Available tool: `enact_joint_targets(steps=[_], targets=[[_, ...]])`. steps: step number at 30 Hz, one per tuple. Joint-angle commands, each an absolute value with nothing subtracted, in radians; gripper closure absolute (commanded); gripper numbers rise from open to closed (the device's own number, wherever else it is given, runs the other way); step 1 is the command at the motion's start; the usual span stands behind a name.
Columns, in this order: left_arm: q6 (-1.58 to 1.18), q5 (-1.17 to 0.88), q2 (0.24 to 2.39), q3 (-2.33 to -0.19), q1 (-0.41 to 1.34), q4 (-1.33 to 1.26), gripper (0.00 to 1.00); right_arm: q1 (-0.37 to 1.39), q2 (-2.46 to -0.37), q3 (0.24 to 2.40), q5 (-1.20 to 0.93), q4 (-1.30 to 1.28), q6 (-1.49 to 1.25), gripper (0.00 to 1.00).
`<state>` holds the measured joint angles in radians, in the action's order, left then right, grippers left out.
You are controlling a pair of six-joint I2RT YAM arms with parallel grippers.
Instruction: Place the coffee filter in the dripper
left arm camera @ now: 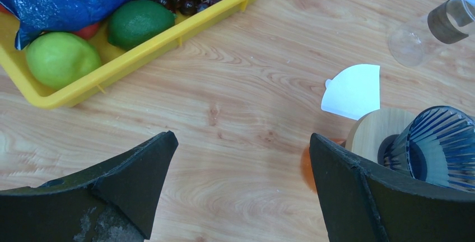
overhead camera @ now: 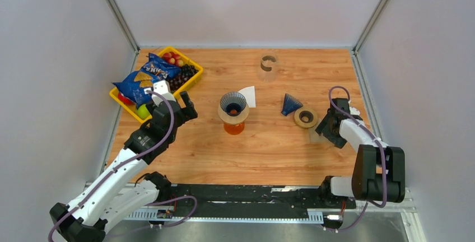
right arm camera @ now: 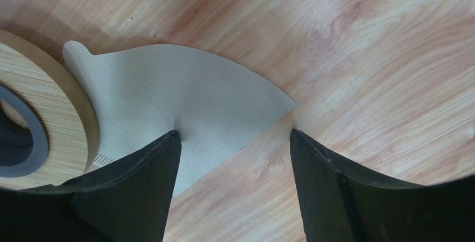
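Note:
A pale paper coffee filter (right arm camera: 185,93) lies flat on the wooden table beside a wooden ring (right arm camera: 42,113). My right gripper (right arm camera: 235,133) is low over it with its jaws apart: the left fingertip (right arm camera: 168,141) rests on the paper and the other stands at the filter's right corner. In the top view that gripper (overhead camera: 321,129) is right of the ring (overhead camera: 306,117). The dripper (overhead camera: 233,103), a blue ribbed cone in a wooden collar, stands on an orange base mid-table. A second white filter (overhead camera: 247,96) lies behind it. My left gripper (left arm camera: 241,138) is open and empty, left of the dripper (left arm camera: 439,147).
A loose blue ribbed cone (overhead camera: 290,105) lies next to the wooden ring. A glass vessel with a wooden collar (overhead camera: 268,66) stands at the back. A yellow tray (overhead camera: 193,77) with chip bags, grapes and limes sits at the back left, close to my left arm.

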<state>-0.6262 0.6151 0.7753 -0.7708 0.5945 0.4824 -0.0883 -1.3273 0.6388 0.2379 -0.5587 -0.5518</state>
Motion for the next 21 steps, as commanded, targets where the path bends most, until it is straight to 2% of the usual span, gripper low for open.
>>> enact_joint_targets(steps=[1,8,21], targets=[[-0.64,0.646,0.758,-0.764,0.591,0.478,0.0,-0.069,-1.381,0.613,0.26,-0.513,-0.596,0.29],[-0.64,0.644,0.763,-0.765,0.591,0.477,0.0,-0.061,-1.388,0.601,0.273,-0.496,-0.586,0.58],[-0.638,0.657,0.762,-0.771,0.589,0.492,0.0,-0.061,-1.397,0.611,0.248,-0.464,-0.529,0.83]])
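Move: The coffee filter lies flat on the table beneath the open right fingers, its middle about 3 cm to the hand's left, 1 cm ahead and 1 cm below; its right-hand edge already runs between the fingertips. The wooden ring stands about 8 cm ahead and 9 cm to the left, and the blue dripper beyond it, roughly 13 cm ahead and 14 cm to the left. From the idle left hand the filter lies some 50 cm to the right, 3 cm back and 21 cm below. The right hand, fingers steeply down and staying low over the table, slides about 2.5 cm forward along the coffee filter while its fingers close from three-quarters open to nearly shut. By the end the fingertips have come together on the near, right-hand part of the paper and pinch up a fold there, without lifting, while the wrist tilts only about 5 degrees. ##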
